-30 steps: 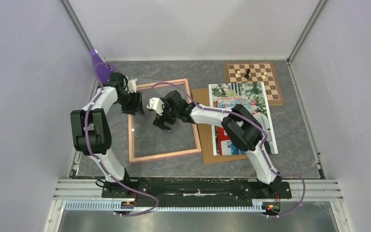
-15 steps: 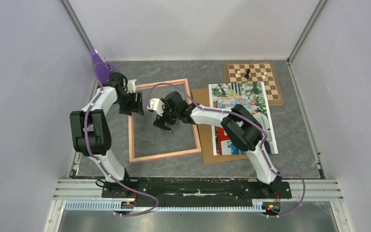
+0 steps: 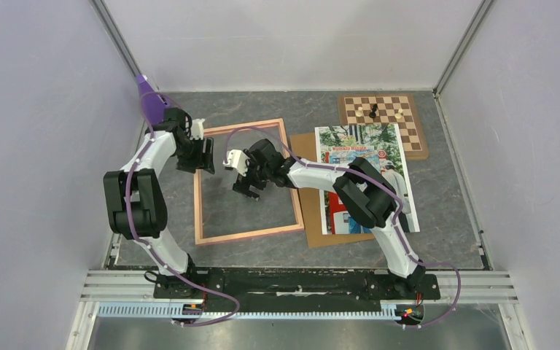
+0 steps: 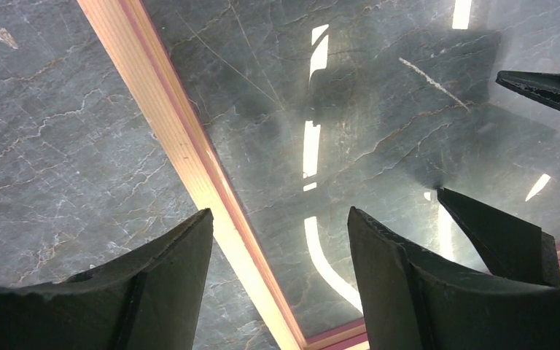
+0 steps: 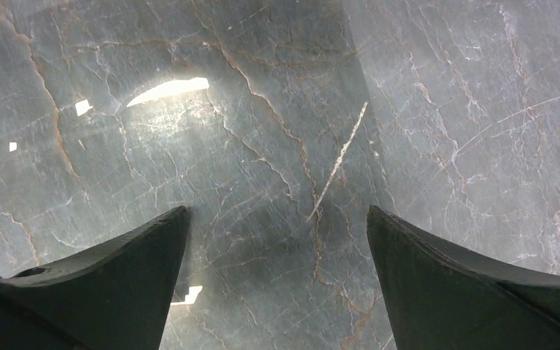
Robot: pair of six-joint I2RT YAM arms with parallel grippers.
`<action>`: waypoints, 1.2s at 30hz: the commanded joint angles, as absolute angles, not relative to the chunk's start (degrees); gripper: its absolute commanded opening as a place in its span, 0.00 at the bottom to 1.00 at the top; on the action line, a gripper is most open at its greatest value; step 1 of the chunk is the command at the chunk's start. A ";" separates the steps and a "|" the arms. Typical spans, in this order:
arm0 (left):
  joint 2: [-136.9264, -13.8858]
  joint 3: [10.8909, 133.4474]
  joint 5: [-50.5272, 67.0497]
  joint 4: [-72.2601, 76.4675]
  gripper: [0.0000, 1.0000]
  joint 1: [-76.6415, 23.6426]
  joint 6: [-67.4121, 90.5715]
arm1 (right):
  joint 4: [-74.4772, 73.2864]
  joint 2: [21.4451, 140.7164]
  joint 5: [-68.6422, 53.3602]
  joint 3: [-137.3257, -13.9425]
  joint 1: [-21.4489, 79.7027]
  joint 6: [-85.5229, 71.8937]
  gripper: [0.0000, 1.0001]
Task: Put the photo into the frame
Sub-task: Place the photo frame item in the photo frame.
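The frame (image 3: 248,235) lies flat at centre-left of the table, thin and pinkish, with a reflective pane inside it. In the left wrist view its left rail (image 4: 168,131) runs diagonally between the jaws of my left gripper (image 4: 278,213), which is open and not touching it. That left gripper (image 3: 204,154) hovers at the frame's far-left part. My right gripper (image 3: 244,176) hangs over the pane inside the frame. It (image 5: 277,211) is open, with nothing between its fingers. The photo (image 3: 361,149) lies to the right of the frame, partly hidden by my right arm.
A brown backing board (image 3: 310,215) lies under the photo, beside the frame's right rail. A chessboard (image 3: 383,120) with a few pieces sits at the far right. Walls enclose the table on three sides. The right gripper's fingertips (image 4: 496,233) show in the left wrist view.
My left gripper has edged slightly toward the far side at the frame's left rail. The right gripper has drifted a little to the near right over the pane. Frame and photo have not moved.
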State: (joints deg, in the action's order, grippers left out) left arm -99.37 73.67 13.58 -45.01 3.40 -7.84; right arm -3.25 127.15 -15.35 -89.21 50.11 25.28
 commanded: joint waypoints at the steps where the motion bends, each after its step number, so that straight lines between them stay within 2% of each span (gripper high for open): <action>1: -96.75 75.48 12.66 -45.52 0.75 3.33 -10.32 | -3.16 125.33 -15.30 -88.60 50.37 25.93 0.96; 11: -96.41 76.60 12.71 -45.18 0.75 3.36 -9.80 | -3.90 123.64 -14.11 -89.88 50.36 24.64 0.98; 26: -93.04 77.32 11.37 -44.08 0.76 4.20 -9.67 | -7.24 114.68 -4.33 -93.54 49.50 21.66 0.98; 30: -92.42 75.11 10.08 -42.91 0.76 4.26 -10.13 | -8.23 108.93 -1.65 -90.09 46.92 19.23 0.98; 36: -91.14 70.58 8.10 -39.31 0.76 4.31 -11.16 | -8.09 95.29 1.21 -77.18 40.21 17.93 0.98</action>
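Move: The photo lies roughly 33 cm to the right hand's right and 4 cm ahead, about 3 cm below it; that hand still hovers low inside the frame, whose centre is about 3 cm ahead of it, 0 sideways. At table level too, the brown board under the photo centres some 27 cm right and 2 cm ahead, the chessboard 37 cm right and 19 cm ahead. From the left hand, the photo is about 46 cm right, 1 cm ahead, 7 cm below. Frame and clear sheet are left behind as the right hand, empty and wide open, climbs about 15 cm off them, slowly at first, then swings right towards the photo and edges forward, turning some 20 degrees clockwise. Over the frame's left bar, the half-open left hand rises a few centimetres, then begins to sink. ##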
